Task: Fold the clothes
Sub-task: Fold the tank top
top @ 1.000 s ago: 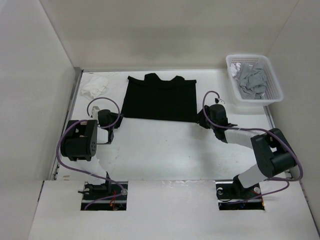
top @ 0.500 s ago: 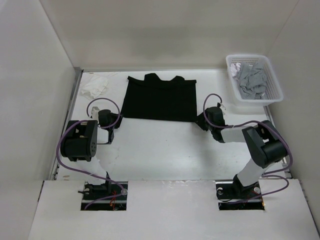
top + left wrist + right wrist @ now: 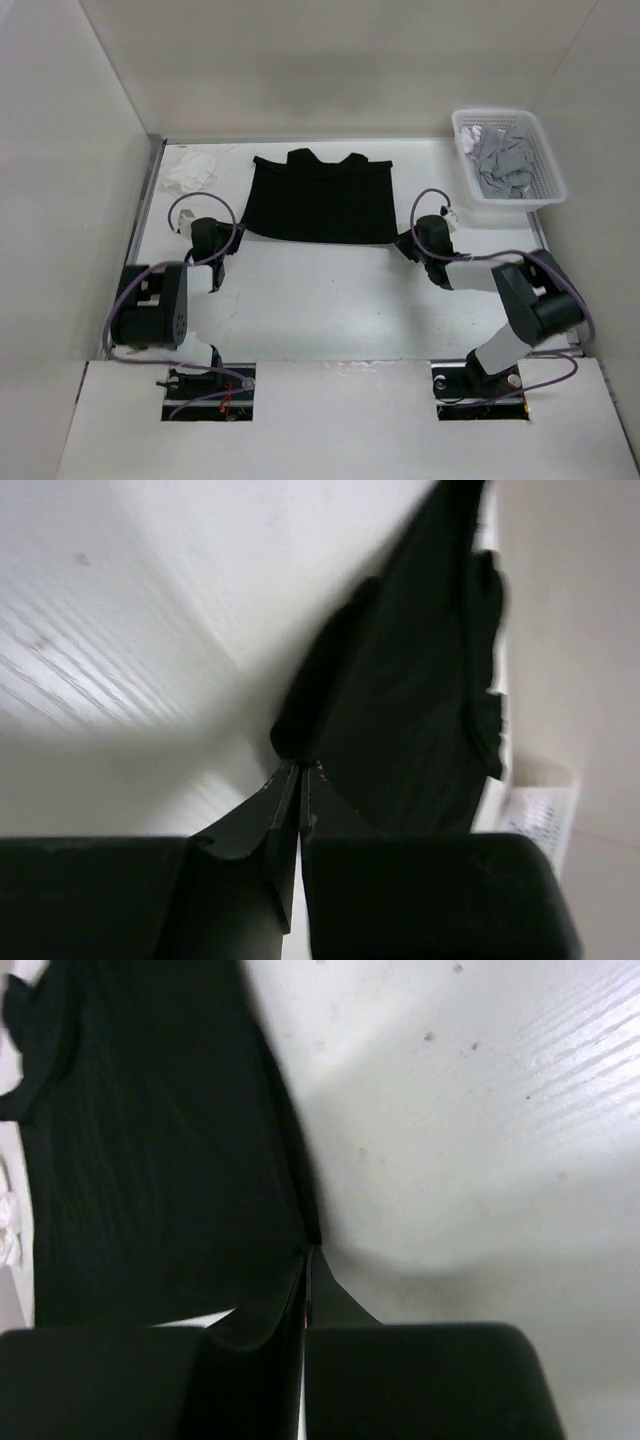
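The clothes, a black shirt (image 3: 320, 198), lie flat on the white table with the collar at the far side. My left gripper (image 3: 240, 235) sits at the shirt's near left corner. In the left wrist view its fingertips (image 3: 300, 770) are shut on a raised bunch of the black fabric (image 3: 400, 680). My right gripper (image 3: 401, 243) is at the near right corner. In the right wrist view its fingertips (image 3: 308, 1252) are pressed together on the shirt's edge (image 3: 160, 1140).
A small crumpled white cloth (image 3: 188, 175) lies at the far left of the table. A white basket (image 3: 520, 206) holding grey garments (image 3: 503, 155) stands at the far right. White walls close in the table on three sides.
Both grippers have closed on the shirt's near corners. The right gripper came down at the shirt's edge, and the left arm's elbow dropped toward the near side.
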### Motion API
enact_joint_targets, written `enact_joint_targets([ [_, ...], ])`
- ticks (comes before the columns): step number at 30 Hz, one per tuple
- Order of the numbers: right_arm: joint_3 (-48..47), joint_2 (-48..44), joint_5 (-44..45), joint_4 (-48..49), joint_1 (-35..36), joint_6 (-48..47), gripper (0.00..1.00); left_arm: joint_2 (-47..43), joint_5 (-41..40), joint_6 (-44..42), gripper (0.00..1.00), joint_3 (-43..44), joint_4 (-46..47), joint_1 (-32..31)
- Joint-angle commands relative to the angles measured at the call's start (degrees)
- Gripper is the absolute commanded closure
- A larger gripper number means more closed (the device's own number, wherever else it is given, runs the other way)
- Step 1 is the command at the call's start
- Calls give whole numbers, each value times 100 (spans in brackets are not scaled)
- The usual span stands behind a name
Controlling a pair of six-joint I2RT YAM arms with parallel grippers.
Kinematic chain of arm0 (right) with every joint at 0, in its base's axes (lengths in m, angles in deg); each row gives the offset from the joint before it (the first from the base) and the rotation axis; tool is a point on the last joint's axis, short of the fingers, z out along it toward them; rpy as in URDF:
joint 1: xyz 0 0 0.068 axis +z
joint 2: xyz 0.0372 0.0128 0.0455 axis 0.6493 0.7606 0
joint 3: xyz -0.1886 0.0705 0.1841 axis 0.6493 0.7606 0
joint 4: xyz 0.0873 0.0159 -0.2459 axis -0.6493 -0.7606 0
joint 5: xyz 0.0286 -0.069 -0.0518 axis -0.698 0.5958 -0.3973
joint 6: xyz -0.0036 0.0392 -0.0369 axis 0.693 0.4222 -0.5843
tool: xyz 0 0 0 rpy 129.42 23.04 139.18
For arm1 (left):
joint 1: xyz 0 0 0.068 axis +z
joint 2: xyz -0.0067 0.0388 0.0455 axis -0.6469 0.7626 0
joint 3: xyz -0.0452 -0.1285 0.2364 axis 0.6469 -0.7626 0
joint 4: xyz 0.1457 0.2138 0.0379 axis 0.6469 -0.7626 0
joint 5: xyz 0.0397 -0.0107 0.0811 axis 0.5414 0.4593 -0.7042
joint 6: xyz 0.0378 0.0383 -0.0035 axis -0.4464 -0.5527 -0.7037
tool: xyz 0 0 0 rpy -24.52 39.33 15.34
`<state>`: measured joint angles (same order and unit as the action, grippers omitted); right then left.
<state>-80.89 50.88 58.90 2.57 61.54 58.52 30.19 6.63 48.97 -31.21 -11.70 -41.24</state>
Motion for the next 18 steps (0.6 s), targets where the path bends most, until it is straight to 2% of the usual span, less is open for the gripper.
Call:
enact_joint_targets([
  [1,193,-1341,341,-165,235,-511,100,-1590,318,114,100,-85,-224,-17],
  [5,291,-3853,745,-1911,709,-1135,100,-4199,337,-368,100,203,-2260,45],
  [9,-252,-6193,1281,-4143,1491,-1487,100,-6319,249,-817,100,967,-4317,-61],
  [14,-1552,-7339,2027,-6184,2843,-1454,100,-7500,214,-985,100,2074,-6007,-517],
  [18,-2109,-7402,2757,-6838,4206,-1102,99,-7896,-67,-1142,100,2665,-6861,-755],
])
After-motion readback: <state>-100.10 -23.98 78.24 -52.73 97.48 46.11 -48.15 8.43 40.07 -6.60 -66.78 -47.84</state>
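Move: Each hand already pinches a near hem corner of the black tank top just above the table. Its middle lies about 9 cm ahead and 17 cm right of the left hand, 3 cm below; from the right hand it is some 12 cm ahead, 18 cm left and 2 cm below. The white rag is about 15 cm ahead and 13 cm left of the left hand; the basket stands roughly 21 cm ahead and 25 cm right of the right hand. Up first and then more and more back towards the bases, both arms whip the hem off the table together, rising some 35 to 40 cm and drawing back nearly 25 cm, slowing at the end. The wrists tip the fingers upward by about 40 to 50 degrees, the right also turning counter-clockwise, while both closed grippers keep their pinch on the corners. ##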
